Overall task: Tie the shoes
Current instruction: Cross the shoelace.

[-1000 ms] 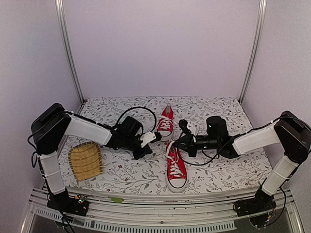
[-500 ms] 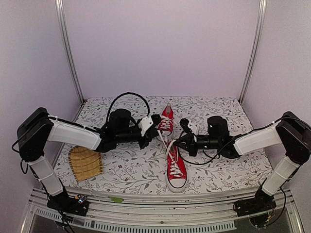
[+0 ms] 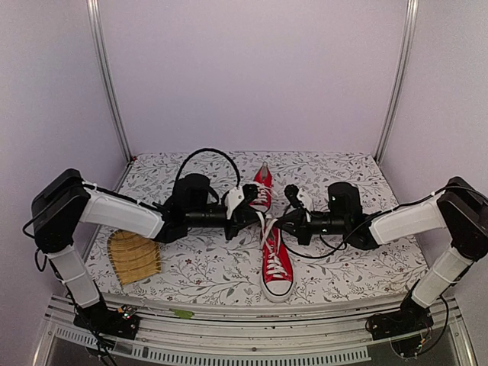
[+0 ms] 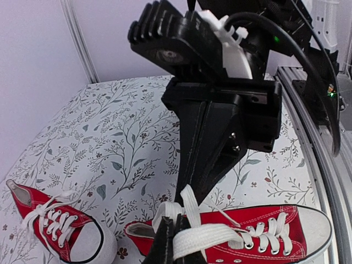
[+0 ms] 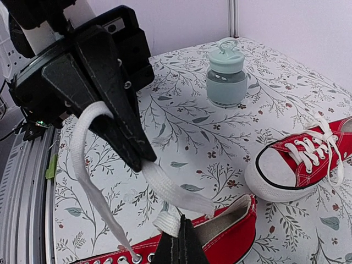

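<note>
Two red shoes lie on the flowered table. The near shoe (image 3: 277,264) points its toe at me, and the far shoe (image 3: 261,191) lies behind it. My left gripper (image 3: 254,216) and right gripper (image 3: 279,223) meet tip to tip just above the near shoe's opening. In the left wrist view the left gripper (image 4: 171,221) is shut on a flat white lace (image 4: 220,234) above the near shoe (image 4: 275,231). The right gripper (image 4: 192,190) faces it. In the right wrist view the right gripper (image 5: 181,223) is shut on a folded lace loop (image 5: 170,220), with the left gripper (image 5: 137,157) holding the other strand.
A yellow woven mat (image 3: 134,255) lies at the front left of the table. A small pale-green bottle (image 5: 226,77) stands on the table behind the left gripper. The far shoe (image 5: 305,159) lies to the side with its laces tied in a bow. Black cables loop over both arms.
The left arm has swung right and lifted its forearm, bringing its gripper and lace up against the right gripper over the near shoe. The right gripper has barely moved.
</note>
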`<state>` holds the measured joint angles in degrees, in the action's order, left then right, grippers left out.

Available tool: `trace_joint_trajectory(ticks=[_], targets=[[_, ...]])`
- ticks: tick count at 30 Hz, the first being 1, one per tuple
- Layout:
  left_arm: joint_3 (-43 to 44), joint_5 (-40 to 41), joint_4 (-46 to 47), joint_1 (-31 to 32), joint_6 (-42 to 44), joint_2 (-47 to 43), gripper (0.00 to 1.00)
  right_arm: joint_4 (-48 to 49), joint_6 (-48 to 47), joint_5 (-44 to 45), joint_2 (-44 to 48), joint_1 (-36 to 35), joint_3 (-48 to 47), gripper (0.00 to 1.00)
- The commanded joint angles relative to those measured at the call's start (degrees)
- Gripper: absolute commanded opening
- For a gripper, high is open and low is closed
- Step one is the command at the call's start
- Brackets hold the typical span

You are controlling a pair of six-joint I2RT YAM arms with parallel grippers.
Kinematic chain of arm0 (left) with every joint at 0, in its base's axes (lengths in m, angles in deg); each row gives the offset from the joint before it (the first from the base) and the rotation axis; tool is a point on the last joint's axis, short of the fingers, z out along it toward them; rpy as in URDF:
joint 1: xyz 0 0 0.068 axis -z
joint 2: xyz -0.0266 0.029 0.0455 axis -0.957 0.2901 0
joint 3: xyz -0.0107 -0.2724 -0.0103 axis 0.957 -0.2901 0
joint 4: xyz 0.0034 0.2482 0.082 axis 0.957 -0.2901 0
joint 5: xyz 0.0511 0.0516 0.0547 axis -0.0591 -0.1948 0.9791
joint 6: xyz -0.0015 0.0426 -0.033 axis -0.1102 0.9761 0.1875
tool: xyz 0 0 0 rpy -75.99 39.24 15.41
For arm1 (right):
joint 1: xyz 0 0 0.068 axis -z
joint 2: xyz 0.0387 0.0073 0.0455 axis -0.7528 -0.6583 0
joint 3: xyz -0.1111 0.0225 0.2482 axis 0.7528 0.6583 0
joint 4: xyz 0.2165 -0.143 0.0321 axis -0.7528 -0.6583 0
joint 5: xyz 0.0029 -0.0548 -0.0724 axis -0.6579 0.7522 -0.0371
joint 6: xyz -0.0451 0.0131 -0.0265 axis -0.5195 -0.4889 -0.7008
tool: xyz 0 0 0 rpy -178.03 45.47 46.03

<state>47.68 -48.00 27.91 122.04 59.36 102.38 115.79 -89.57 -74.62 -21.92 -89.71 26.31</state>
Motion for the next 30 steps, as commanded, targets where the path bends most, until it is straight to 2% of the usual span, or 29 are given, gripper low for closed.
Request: trace_joint_trajectory(ticks=[1, 6, 12, 17, 21, 24, 27, 30], targets=[[1.4, -2.4, 0.7, 0.4, -2.2, 2.7, 0.00, 2.2, -0.1, -0.6, 1.9, -0.4, 0.9, 0.01], [4.8, -2.6, -1.1, -1.2, -2.7, 7.3, 0.00, 2.4, -0.8, -1.2, 1.5, -0.3, 0.7, 0.01], [7.1, -11.3, -2.9, -1.1, -2.8, 10.6, 0.00, 2.4, -1.5, 0.1, 1.3, -0.3, 0.3, 0.01], [6.5, -13.9, -4.5, -1.3, -1.2, 11.0, 0.00, 2.2, -1.7, 1.0, 1.3, -0.3, 0.4, 0.02], [6.8, -16.1, -5.1, -1.4, -0.6, 11.9, 0.00, 0.7, -2.1, 2.8, 0.0, -0.3, -0.5, 0.11], [7.9, -15.0, -5.9, -1.5, -0.9, 13.0, 0.00, -4.0, -3.1, 6.5, -1.5, -0.3, -2.9, 0.15], [8.4, -14.3, -6.6, -2.1, -0.8, 14.5, 0.00, -8.8, -5.4, 8.9, -2.2, -0.3, -4.3, 0.26], [8.6, -14.7, -7.0, -2.6, -0.6, 14.9, 0.00, -13.0, -7.8, 8.7, -2.7, -0.3, -5.9, 0.32]])
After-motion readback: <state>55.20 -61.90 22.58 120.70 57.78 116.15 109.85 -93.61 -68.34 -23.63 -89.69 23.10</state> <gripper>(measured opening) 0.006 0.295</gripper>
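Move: The left hand pinches one lace above the shoe. The right fingers, holding the other lace end, are about 5 cm to its right, 1 cm ahead and 3 cm lower. The shoe's middle is some 6 cm back, 4 cm right and 11 cm below the left hand; the tied shoe is roughly 20 cm ahead, level sideways, 11 cm below. From the right hand, the lace in the left fingers is about 5 cm left, 1 cm back and 3 cm up. Still pinching its lace, the left hand carries it down about 7 cm towards the shoe and slightly right, passing on the near side of the right fingertips, its wrist tipping down and turning a little clockwise. The right hand holds its lace end still at first, then opens its fingers about a quarter to let go, and eases some 2 cm forward and slightly down. ##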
